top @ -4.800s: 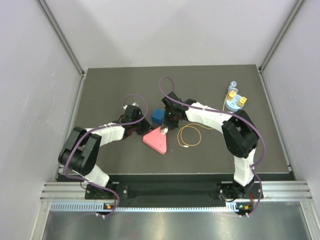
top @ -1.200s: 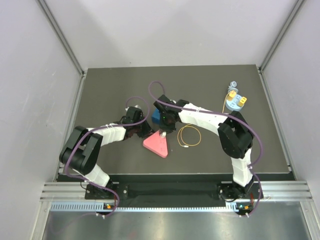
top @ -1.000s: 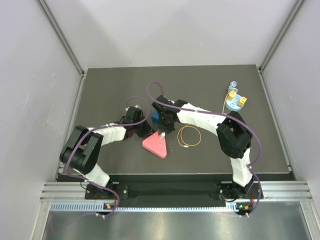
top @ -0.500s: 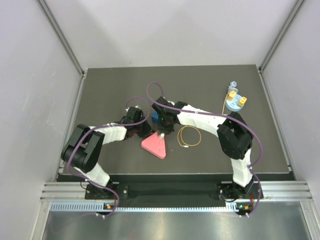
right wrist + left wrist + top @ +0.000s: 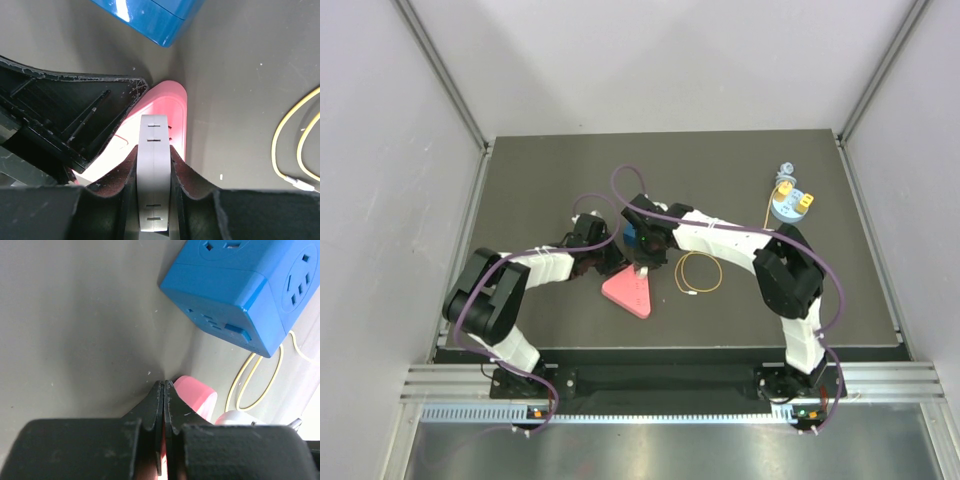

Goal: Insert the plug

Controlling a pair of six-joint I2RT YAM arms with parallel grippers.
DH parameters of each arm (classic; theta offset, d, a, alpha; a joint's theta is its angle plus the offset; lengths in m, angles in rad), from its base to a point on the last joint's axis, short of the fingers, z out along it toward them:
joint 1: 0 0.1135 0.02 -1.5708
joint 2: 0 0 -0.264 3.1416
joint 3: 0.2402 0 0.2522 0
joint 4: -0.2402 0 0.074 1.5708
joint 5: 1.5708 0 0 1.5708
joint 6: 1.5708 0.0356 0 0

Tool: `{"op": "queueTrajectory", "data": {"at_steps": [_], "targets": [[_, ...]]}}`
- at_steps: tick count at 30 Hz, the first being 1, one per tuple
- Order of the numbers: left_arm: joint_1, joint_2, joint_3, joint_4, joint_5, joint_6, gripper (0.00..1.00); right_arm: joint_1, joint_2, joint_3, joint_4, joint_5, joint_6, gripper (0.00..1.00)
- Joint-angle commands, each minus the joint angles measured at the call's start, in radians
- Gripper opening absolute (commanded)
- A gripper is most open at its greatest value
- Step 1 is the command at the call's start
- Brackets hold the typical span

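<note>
A tiny yellow block on a thin yellow cable rests on a round pale-blue stand [image 5: 788,210] at the back right, far from both grippers. My right gripper [image 5: 154,150] is shut on the plug, a flat white piece with small slots [image 5: 154,175], held just above one corner of a pink triangular block [image 5: 172,115]. My left gripper [image 5: 164,385] is shut with nothing between its fingers, its tips at the pink block's [image 5: 196,394] edge. In the top view both grippers meet at the pink block [image 5: 628,292].
A blue socket cube [image 5: 235,285] stands just beyond the pink block, mostly hidden under the right wrist in the top view [image 5: 631,234]. A loose coil of yellow cable [image 5: 698,270] lies right of the pink block. A second yellow block [image 5: 803,203] sits on the stand.
The right gripper has edged left and lower with the white piece. The pink block has shifted slightly left and nearer. The left gripper stays shut beside it.
</note>
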Motion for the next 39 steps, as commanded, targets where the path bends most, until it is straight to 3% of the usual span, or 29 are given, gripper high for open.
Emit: {"op": "queueTrajectory", "data": {"at_steps": [1, 12, 17, 21, 23, 25, 31, 39], "targets": [[-0.027, 0.012, -0.019, 0.031, 0.058, -0.015, 0.0, 0.023, 0.049, 0.067, 0.04, 0.018, 0.015, 0.0], [-0.03, 0.026, -0.037, 0.055, 0.066, -0.03, 0.0, 0.036, 0.112, 0.13, -0.037, 0.017, 0.024, 0.0], [-0.027, 0.008, 0.003, -0.018, 0.023, 0.017, 0.01, 0.036, 0.092, 0.119, -0.058, 0.061, 0.029, 0.0], [-0.007, -0.024, 0.114, -0.217, -0.063, 0.077, 0.14, 0.033, 0.082, 0.113, -0.06, 0.061, 0.017, 0.0], [0.03, -0.046, 0.138, -0.256, -0.072, 0.085, 0.31, 0.034, 0.08, 0.113, -0.057, 0.058, 0.015, 0.0], [0.073, -0.064, 0.161, -0.303, -0.066, 0.098, 0.37, 0.033, 0.077, 0.107, -0.052, 0.057, 0.014, 0.0], [0.17, -0.121, 0.187, -0.429, -0.1, 0.18, 0.37, 0.033, 0.074, 0.098, -0.043, 0.057, 0.011, 0.0], [0.176, -0.291, 0.046, -0.412, 0.024, 0.244, 0.45, 0.033, 0.086, 0.107, -0.048, 0.052, 0.006, 0.0]]}}
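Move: My left fingertips, shut, lean on the far-left edge of the pink triangle socket, whose middle lies about 6 cm back and 1 cm right at about their height. The plug, held in my right hand, is about 4 cm right and 3 cm higher; the blue cube is some 8 cm ahead and 3 cm right. From my right hand, the triangle's middle is about 5 cm back, 3 cm left and 4 cm below, the cube 8 cm ahead and 1 cm left. I hold my left hand's shut fingers against the triangle's edge a moment longer, then part them to under half open and swing that hand off about 8 cm left while rising over 4 cm, arcing forward and back again, with a slight roll. My right hand keeps its pinch on the plug at the triangle's far corner and eases about 1 cm left. ##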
